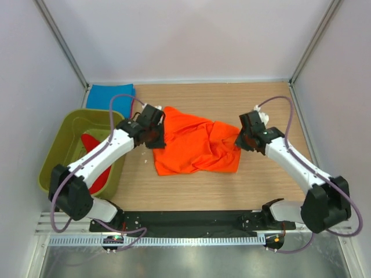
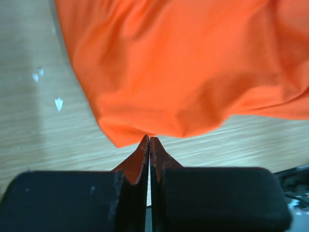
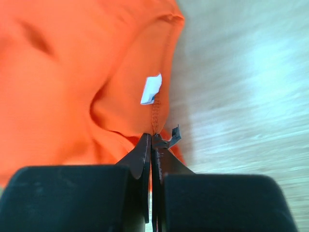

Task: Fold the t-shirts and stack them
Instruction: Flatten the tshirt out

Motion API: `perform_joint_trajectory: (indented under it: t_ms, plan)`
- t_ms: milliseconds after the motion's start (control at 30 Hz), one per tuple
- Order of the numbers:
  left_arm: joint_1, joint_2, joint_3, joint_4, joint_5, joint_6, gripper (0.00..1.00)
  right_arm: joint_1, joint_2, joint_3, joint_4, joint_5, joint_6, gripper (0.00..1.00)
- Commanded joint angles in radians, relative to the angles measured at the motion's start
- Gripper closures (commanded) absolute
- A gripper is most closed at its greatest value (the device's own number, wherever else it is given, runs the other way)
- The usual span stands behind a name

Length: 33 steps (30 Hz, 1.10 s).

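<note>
A bright orange t-shirt (image 1: 194,145) lies crumpled in the middle of the wooden table. My left gripper (image 1: 154,136) is at its left edge. In the left wrist view the jaws are shut, and the left gripper (image 2: 149,139) holds nothing, its tips above the orange t-shirt (image 2: 183,67). My right gripper (image 1: 246,139) is at the shirt's right edge. There the right gripper (image 3: 153,136) is shut on a seam of the orange t-shirt (image 3: 72,82), just below the white neck label (image 3: 152,88). A blue t-shirt (image 1: 110,92) lies flat at the back left. A red t-shirt (image 1: 95,159) lies in the tub.
An olive-green plastic tub (image 1: 62,139) stands at the left edge of the table, under my left arm. White walls close in the back and both sides. A black rail (image 1: 191,220) runs along the near edge between the arm bases.
</note>
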Motion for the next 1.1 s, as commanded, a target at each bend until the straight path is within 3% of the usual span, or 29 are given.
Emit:
perform_joint_trajectory:
  t_ms: [0, 200, 233, 267, 333, 567, 1067]
  plan:
    - [-0.011, -0.107, 0.149, -0.080, -0.050, 0.021, 1.00, -0.008, -0.133, 0.147, -0.121, 0.144, -0.057, 0.99]
    - [-0.013, -0.158, 0.061, -0.019, 0.024, 0.003, 0.99, -0.009, -0.174, 0.232, -0.201, 0.158, -0.062, 0.99]
    - [-0.013, -0.156, 0.039, -0.004, 0.039, 0.003, 0.92, -0.008, -0.176, 0.233, -0.202, 0.158, -0.065, 0.99]
    - [-0.020, -0.152, 0.021, 0.015, 0.062, 0.003, 0.74, -0.008, -0.176, 0.239, -0.205, 0.164, -0.065, 0.99]
    - [-0.031, -0.136, -0.028, 0.029, 0.045, 0.003, 0.54, -0.012, -0.159, 0.251, -0.210, 0.189, -0.077, 0.99]
    - [-0.066, -0.081, -0.127, 0.093, -0.005, 0.000, 0.38, -0.123, -0.049, 0.308, -0.138, 0.209, -0.131, 0.99]
    - [-0.073, 0.184, -0.136, 0.277, 0.098, -0.028, 0.34, -0.275, 0.332, 0.537, -0.007, 0.061, -0.217, 0.99]
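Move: The left hand, shut and empty, has the orange t-shirt's near left corner about 6 cm behind it and 10 cm below, level sideways; the basket stands some 33 cm to its left and 2 cm farther out. The right hand already holds the t-shirt's right end, with bare table about 14 cm ahead, 10 cm to the right and 7 cm down. From this hand the shirt's near right corner lies 7 cm back and 1 cm left, 7 cm below. Still pinching the t-shirt's edge beside the tag, the right hand lifts it about 12 cm, then draws it forward and right, ending some 12 cm farther out and 9 cm to the right, sinking slightly at the end. The left hand rises about 10 cm, opens wide and drops back past its starting height, a little back and right, to straddle the near left corner from just above. ##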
